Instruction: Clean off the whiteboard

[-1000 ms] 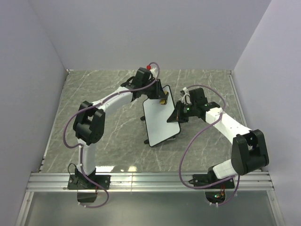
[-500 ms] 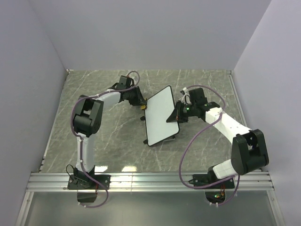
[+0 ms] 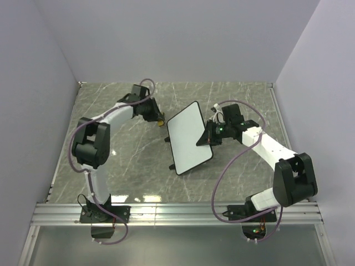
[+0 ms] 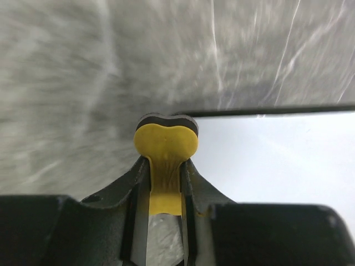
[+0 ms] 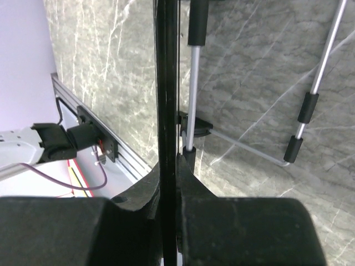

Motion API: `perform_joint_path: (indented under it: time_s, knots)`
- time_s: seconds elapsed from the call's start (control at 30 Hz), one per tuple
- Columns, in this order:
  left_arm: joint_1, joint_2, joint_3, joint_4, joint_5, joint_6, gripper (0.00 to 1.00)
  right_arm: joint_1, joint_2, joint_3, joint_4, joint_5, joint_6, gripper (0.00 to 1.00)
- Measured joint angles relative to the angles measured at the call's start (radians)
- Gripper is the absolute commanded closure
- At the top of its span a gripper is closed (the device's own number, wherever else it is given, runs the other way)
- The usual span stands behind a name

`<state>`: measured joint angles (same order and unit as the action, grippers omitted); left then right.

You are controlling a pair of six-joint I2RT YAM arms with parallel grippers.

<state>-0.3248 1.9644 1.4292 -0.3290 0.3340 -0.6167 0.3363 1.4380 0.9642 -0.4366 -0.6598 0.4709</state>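
The whiteboard (image 3: 190, 138) stands tilted in the middle of the table, its white face blank in the top view. My right gripper (image 3: 208, 136) is shut on its right edge. In the right wrist view the black rim (image 5: 166, 83) runs edge-on between the jaws of that gripper (image 5: 169, 160). My left gripper (image 3: 157, 118) is shut on a small yellow eraser (image 3: 161, 123), just left of the board's upper left corner. In the left wrist view the eraser (image 4: 166, 145) is pinched in that gripper (image 4: 165, 173), and the board's face (image 4: 277, 160) lies to its right.
The board's wire stand legs (image 5: 244, 147) with black feet show behind it. A grey marble tabletop (image 3: 127, 160) is bounded by walls left, right and back, with an aluminium rail (image 3: 177, 213) along the near edge.
My left arm has swung left and down off the board's top edge, carrying the eraser. The right gripper keeps its hold, and the board has tipped slightly.
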Motion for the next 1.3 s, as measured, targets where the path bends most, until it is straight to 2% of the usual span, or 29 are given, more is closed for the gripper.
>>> perform_joint_path:
  time_s: [0.27, 0.4, 0.43, 0.47, 0.5, 0.57, 0.6, 0.67, 0.7, 0.73, 0.77, 0.87, 1.03, 1.17, 1.27, 1.3]
  knots:
    - [0.177, -0.153, -0.073, -0.054, -0.114, 0.006, 1.00, 0.010, -0.095, -0.094, 0.019, -0.007, 0.013, 1.00]
    - [0.203, -0.162, -0.144, -0.091, -0.188, 0.023, 1.00, 0.010, -0.134, -0.137, 0.039, -0.008, 0.031, 1.00]
    - [0.203, -0.162, -0.167, -0.103, -0.201, 0.027, 1.00, 0.010, -0.138, -0.143, 0.044, -0.009, 0.033, 0.96]
    - [0.201, -0.162, -0.186, -0.111, -0.207, 0.030, 1.00, 0.010, -0.142, -0.150, 0.053, -0.010, 0.035, 0.92]
    - [0.199, -0.163, -0.206, -0.119, -0.214, 0.031, 1.00, 0.010, -0.146, -0.156, 0.058, -0.010, 0.037, 0.78]
    - [0.196, -0.165, -0.242, -0.134, -0.227, 0.032, 1.00, 0.011, -0.151, -0.167, 0.070, -0.005, 0.034, 0.61]
    - [0.196, -0.168, -0.257, -0.138, -0.229, 0.032, 1.00, 0.015, -0.151, -0.177, 0.071, 0.002, 0.032, 0.50]
    - [0.195, -0.182, -0.280, -0.151, -0.236, 0.034, 1.00, 0.019, -0.151, -0.194, 0.063, 0.006, 0.029, 0.40]
    - [0.195, -0.190, -0.287, -0.156, -0.240, 0.034, 1.00, 0.019, -0.152, -0.198, 0.059, 0.009, 0.027, 0.21]
    - [0.195, -0.202, -0.294, -0.158, -0.246, 0.035, 1.00, 0.019, -0.152, -0.198, 0.055, 0.013, 0.031, 0.19]
    - [0.195, -0.214, -0.298, -0.164, -0.248, 0.036, 1.00, 0.019, -0.153, -0.198, 0.054, 0.019, 0.024, 0.07]
    - [0.194, -0.254, -0.307, -0.167, -0.257, 0.039, 1.00, 0.023, -0.162, -0.198, 0.038, 0.036, 0.009, 0.00]
    - [0.187, -0.296, -0.329, -0.174, -0.280, 0.041, 1.00, 0.026, -0.216, -0.154, -0.062, 0.098, -0.010, 0.00]
    - [0.169, -0.306, -0.350, -0.187, -0.299, 0.040, 0.99, 0.026, -0.287, -0.026, -0.157, 0.184, -0.023, 0.00]
    - [0.140, -0.318, -0.373, -0.201, -0.311, 0.040, 0.90, 0.026, -0.361, 0.052, -0.205, 0.264, -0.025, 0.00]
    - [0.126, -0.323, -0.381, -0.204, -0.317, 0.039, 0.76, 0.026, -0.391, 0.071, -0.222, 0.291, -0.026, 0.00]
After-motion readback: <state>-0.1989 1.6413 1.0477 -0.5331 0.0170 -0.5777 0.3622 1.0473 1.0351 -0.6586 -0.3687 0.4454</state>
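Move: The whiteboard, already wiped clean, is pinched by its raised right edge in the right hand. Its middle lies about 7 cm left, 2 cm ahead and 4 cm below that hand. From the left hand, which holds the yellow eraser just beyond the board's left corner, the goal is bare table some 14 cm left, 10 cm back and 8 cm below. The board's middle is around 15 cm right, 9 cm back and 4 cm lower. The whiteboard's right edge, still pinched, is drawn back about 3 cm; then the right fingers open wide while sinking slightly, let go and rise some 11 cm off the board, easing right. Meanwhile the left hand keeps its grip on the eraser and swings left away from the board, lifting briefly, then travels back and down over bare table, turning a little counter-clockwise. ##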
